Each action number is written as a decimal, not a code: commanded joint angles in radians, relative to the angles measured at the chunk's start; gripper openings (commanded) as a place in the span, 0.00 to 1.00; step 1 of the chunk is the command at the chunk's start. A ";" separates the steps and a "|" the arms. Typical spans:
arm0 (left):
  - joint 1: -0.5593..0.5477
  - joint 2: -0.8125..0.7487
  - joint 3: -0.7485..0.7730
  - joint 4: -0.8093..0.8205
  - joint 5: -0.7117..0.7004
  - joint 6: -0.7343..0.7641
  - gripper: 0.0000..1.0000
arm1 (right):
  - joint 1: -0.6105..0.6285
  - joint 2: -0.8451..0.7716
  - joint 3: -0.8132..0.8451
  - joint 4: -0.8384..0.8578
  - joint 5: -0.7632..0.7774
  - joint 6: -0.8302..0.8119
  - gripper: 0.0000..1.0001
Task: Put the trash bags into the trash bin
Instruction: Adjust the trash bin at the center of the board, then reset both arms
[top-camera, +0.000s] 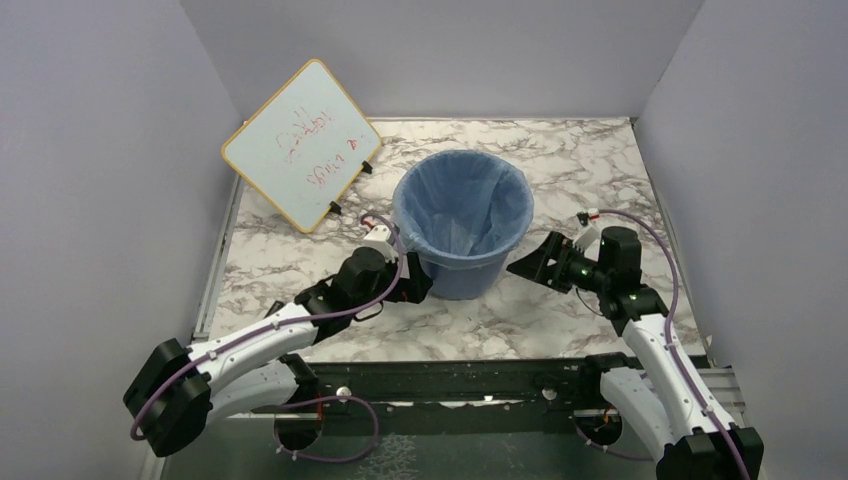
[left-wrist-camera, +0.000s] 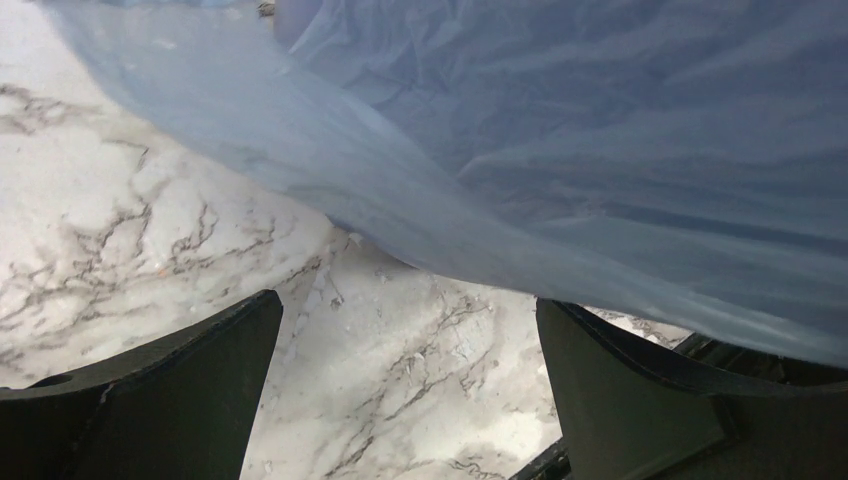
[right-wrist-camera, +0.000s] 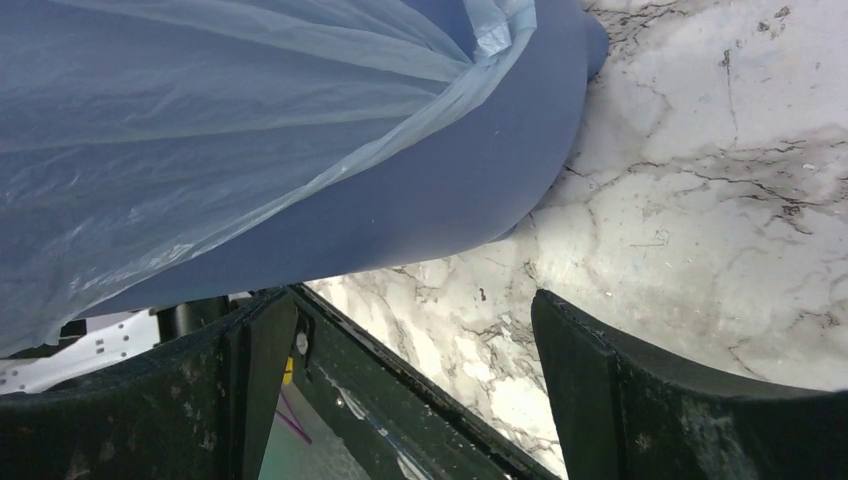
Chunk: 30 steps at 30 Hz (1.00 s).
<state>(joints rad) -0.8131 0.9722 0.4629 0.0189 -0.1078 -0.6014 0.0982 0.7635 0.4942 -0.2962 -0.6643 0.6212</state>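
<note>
The trash bin (top-camera: 466, 279), a round blue bucket, stands in the middle of the marble table. The trash bag (top-camera: 465, 203), thin light-blue film, lines its inside and folds over the rim. My left gripper (top-camera: 417, 286) sits low against the bin's left side. In the left wrist view it (left-wrist-camera: 405, 305) is open over bare marble, with the bag's film (left-wrist-camera: 600, 150) hanging just above its fingers. My right gripper (top-camera: 529, 263) is just right of the bin, apart from it. In the right wrist view it (right-wrist-camera: 415, 300) is open and empty, below the bin wall (right-wrist-camera: 450, 190) and the bag's overhang (right-wrist-camera: 200, 130).
A white board with red writing (top-camera: 300, 143) leans at the back left. Grey walls close in the left, back and right. The table's front edge is a black rail (top-camera: 470, 375), which also shows between the right fingers (right-wrist-camera: 420, 400).
</note>
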 joint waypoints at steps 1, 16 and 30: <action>0.005 0.089 0.112 0.081 0.018 0.056 0.99 | 0.001 -0.010 0.033 -0.055 0.128 -0.007 0.93; 0.006 -0.105 0.052 -0.153 0.077 0.012 0.99 | 0.001 -0.008 0.218 -0.171 0.657 -0.069 0.95; 0.011 -0.165 0.422 -0.534 -0.401 0.356 0.99 | 0.001 -0.081 0.334 0.097 0.547 -0.388 0.96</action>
<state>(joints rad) -0.8082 0.6628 0.7956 -0.4271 -0.3828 -0.4126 0.0982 0.6865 0.7742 -0.3210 -0.0700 0.3447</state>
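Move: Just beyond the left hand's open fingers stands the lined trash bin, its middle about 9 cm ahead and 7 cm to the right, near the hand's own height, with the bag's hem hanging above the fingers. The whiteboard's middle is some 32 cm ahead and 28 cm left of that hand. For the right hand, the bin lies roughly 9 cm ahead and 12 cm to the left, also about level. Nudging forward and right against the bin's near left side, the left hand goes about 3 cm, draws back, then rises some 14 cm while swinging left clear of the bag, its fingers tipping up. The right hand swings right, away from the bin, and forward, then climbs, turning clockwise and tipping up. Both grippers stay open. ##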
